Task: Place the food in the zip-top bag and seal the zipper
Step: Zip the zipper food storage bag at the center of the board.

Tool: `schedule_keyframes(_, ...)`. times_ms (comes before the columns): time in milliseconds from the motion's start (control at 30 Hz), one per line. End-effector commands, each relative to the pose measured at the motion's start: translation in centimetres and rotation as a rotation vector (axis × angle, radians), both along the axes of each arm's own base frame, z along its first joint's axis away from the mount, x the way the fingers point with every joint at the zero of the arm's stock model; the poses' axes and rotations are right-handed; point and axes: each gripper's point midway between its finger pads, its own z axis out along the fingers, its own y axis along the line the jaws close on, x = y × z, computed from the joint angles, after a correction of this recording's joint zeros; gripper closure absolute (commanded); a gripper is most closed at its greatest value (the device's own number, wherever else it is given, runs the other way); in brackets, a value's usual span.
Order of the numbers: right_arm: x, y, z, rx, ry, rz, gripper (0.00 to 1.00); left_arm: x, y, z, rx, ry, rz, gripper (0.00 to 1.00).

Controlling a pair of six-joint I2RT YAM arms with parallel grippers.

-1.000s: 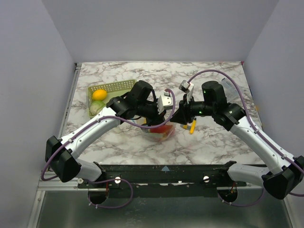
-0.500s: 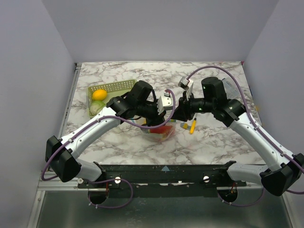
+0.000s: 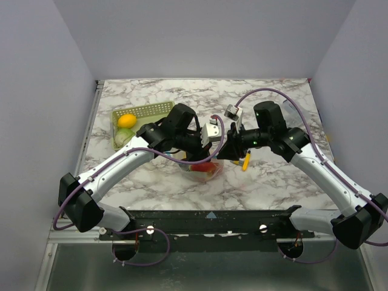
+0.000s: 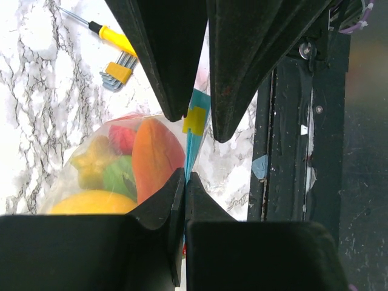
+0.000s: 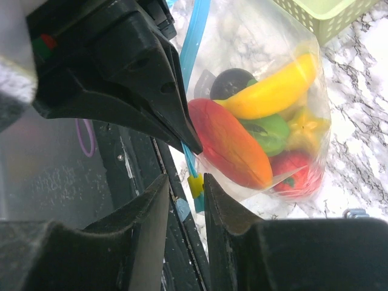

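The zip-top bag [image 3: 204, 169] hangs just above the table centre, holding several food toys: an orange-red fruit [image 5: 230, 145], a yellow banana [image 5: 273, 91], a green piece [image 5: 270, 130], a yellow star [image 5: 306, 130] and a red berry [image 5: 294, 170]. My left gripper [image 4: 186, 177] is shut on the light-blue zipper [image 4: 193, 151] at the bag's top edge. My right gripper [image 5: 187, 182] is open, its jaws on either side of the zipper's small yellow slider [image 5: 195, 183], right next to the left fingers [image 5: 139, 79].
A green basket [image 3: 145, 112] at the back left holds a yellow lemon [image 3: 127, 120] and a pale green piece [image 3: 123, 138]. A yellow-handled screwdriver [image 4: 115, 39] and hex keys [image 4: 118, 76] lie right of the bag. The black frame rail [image 4: 285, 151] runs along the near edge.
My right gripper has barely moved, still beside the left gripper at the bag's top edge, with its jaws a little narrower. The left arm and the bag have stayed put.
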Motion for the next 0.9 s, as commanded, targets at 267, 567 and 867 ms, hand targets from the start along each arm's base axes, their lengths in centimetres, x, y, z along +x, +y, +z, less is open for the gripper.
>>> schedule_keyframes(267, 0.7, -0.1, -0.6, -0.034, -0.003, -0.010, 0.66, -0.3, -0.7, 1.6, -0.052, -0.017, -0.046, 1.00)
schedule_keyframes(567, 0.5, 0.3, -0.3, -0.015, 0.002, 0.010, 0.93, -0.3, -0.8, 1.6, -0.053, -0.010, -0.049, 1.00)
schedule_keyframes(867, 0.7, 1.4, -1.1, -0.025, 0.007, 0.032, 0.95, -0.4, -1.0, 1.6, -0.057, 0.008, -0.060, 1.00)
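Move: The yellow zipper slider is almost between the right hand's parted fingertips, about 1 cm ahead of their middle and 1 cm lower, with no sideways gap. From that hand, the red papaya in the bag lies some 5 cm ahead, 3 cm left and 9 cm below; the hex keys are roughly 9 cm ahead, 9 cm right and 13 cm below. From the left hand, holding the blue zipper band, the slider is about 3 cm right and level. Down by about 1 cm and a touch forward, the right hand settles its parted fingertips around the yellow slider, then closes them to pinch it on the blue band. With the fingers shut it eases down roughly another half centimetre. The left hand keeps its shut grip on the band beside it, nearly still until a slight sink at the very end. ##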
